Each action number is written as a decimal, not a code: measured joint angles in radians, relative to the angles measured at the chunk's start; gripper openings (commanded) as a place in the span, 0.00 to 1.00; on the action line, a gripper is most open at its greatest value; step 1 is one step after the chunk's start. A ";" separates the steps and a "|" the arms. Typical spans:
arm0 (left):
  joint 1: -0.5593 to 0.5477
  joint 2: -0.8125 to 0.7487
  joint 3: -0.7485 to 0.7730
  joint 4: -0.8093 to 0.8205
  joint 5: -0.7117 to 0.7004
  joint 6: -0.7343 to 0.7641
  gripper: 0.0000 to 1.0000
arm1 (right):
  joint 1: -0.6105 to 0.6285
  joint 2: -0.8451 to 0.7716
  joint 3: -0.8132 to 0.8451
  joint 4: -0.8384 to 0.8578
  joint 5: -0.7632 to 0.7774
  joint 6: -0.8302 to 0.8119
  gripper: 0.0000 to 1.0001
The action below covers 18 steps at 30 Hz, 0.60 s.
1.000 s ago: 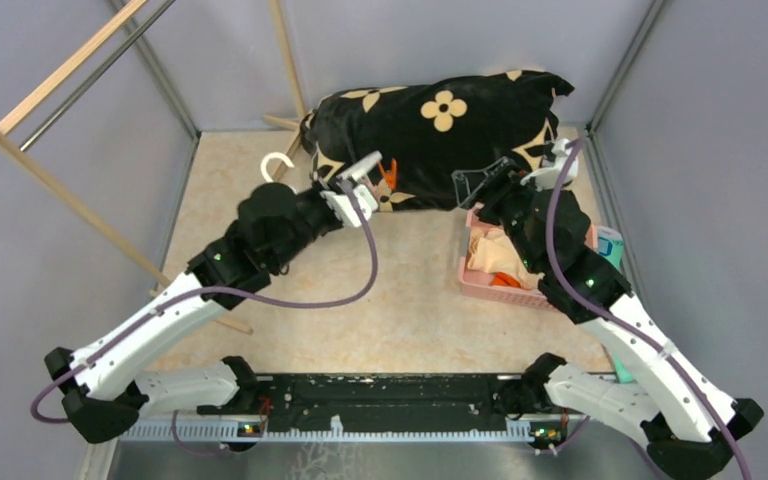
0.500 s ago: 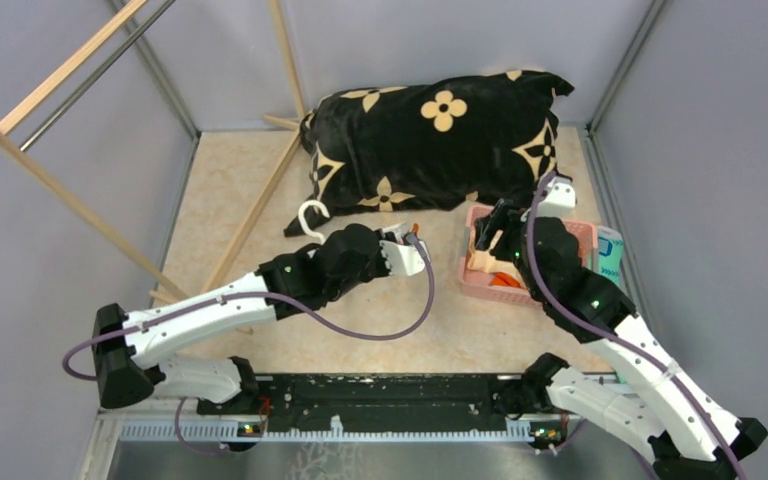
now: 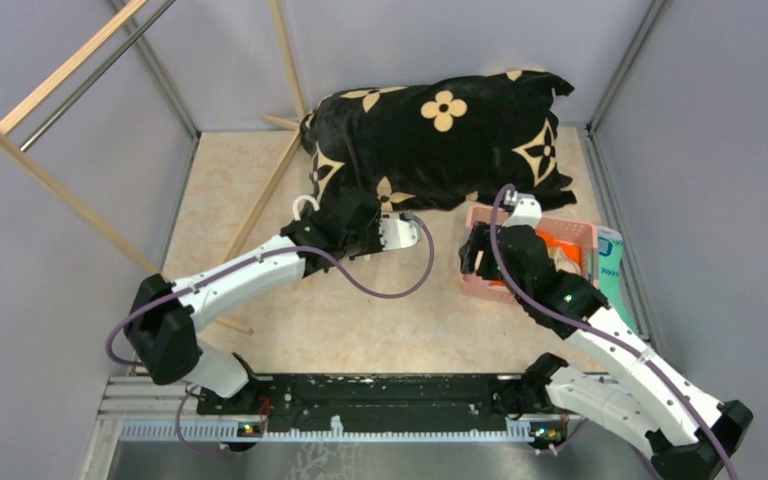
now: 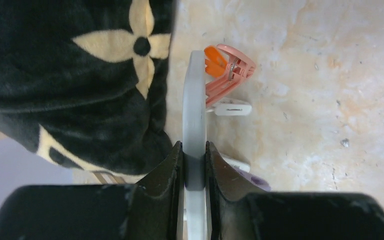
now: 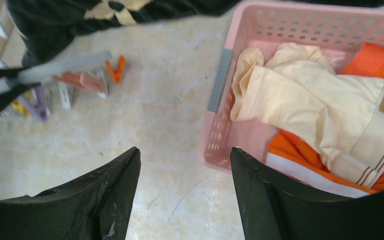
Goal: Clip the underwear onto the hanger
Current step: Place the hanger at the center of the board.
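Observation:
The white hanger is held edge-on above the floor beside the black pillow, and my left gripper is shut on its frame bar. An orange and pink clip dangles from the frame. The hanger's hook shows at the pillow's left corner. The beige underwear lies crumpled in the pink basket, on top of an orange cloth. My right gripper is open above the floor, just outside the basket's left wall, with nothing between its fingers. In the right wrist view the hanger is to the left with several clips under it.
A black pillow with beige flowers fills the back of the floor. A wooden rack with a metal bar leans at the left. A teal packet stands right of the basket. Grey walls close in on three sides.
My left arm carried the hanger off the pillow down toward the floor in front of it. My right gripper came down from the pillow's right edge to the basket's left side.

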 measured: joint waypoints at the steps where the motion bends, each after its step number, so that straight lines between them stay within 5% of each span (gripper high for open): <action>1: 0.010 0.015 0.018 -0.005 0.010 0.009 0.12 | 0.000 0.012 -0.015 0.007 -0.014 0.001 0.67; 4: 0.024 0.084 0.095 -0.012 0.054 0.039 0.17 | 0.000 0.028 -0.052 0.014 -0.043 0.002 0.68; 13: 0.069 0.247 0.261 -0.037 0.123 0.106 0.74 | -0.028 0.028 -0.063 0.028 -0.095 0.000 0.68; 18: 0.095 0.246 0.261 -0.020 0.119 0.121 0.78 | -0.068 0.029 -0.063 0.028 -0.130 -0.004 0.69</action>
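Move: The hanger is already in the left fingers, on edge and seen end-on. Its spot at the board's middle lies roughly 10 cm below the left hand, about 4 cm to the left and 2 cm back. The black pillow's middle is some 21 cm ahead and 17 cm right, the pink basket some 34 cm right and 1 cm back. From the right hand, that spot is around 26 cm left, 1 cm ahead and 15 cm below. The hanger, still pinched by the left hand at first, is carried level over the board towards the pillow. The hand goes about 6 cm forward, swinging some 4 cm right on the way, with its wrist nearly steady. Halfway through, the fingers open wide and let go while the hand keeps going forward. The open right hand sinks about 3 cm beside the basket, then holds its height. ##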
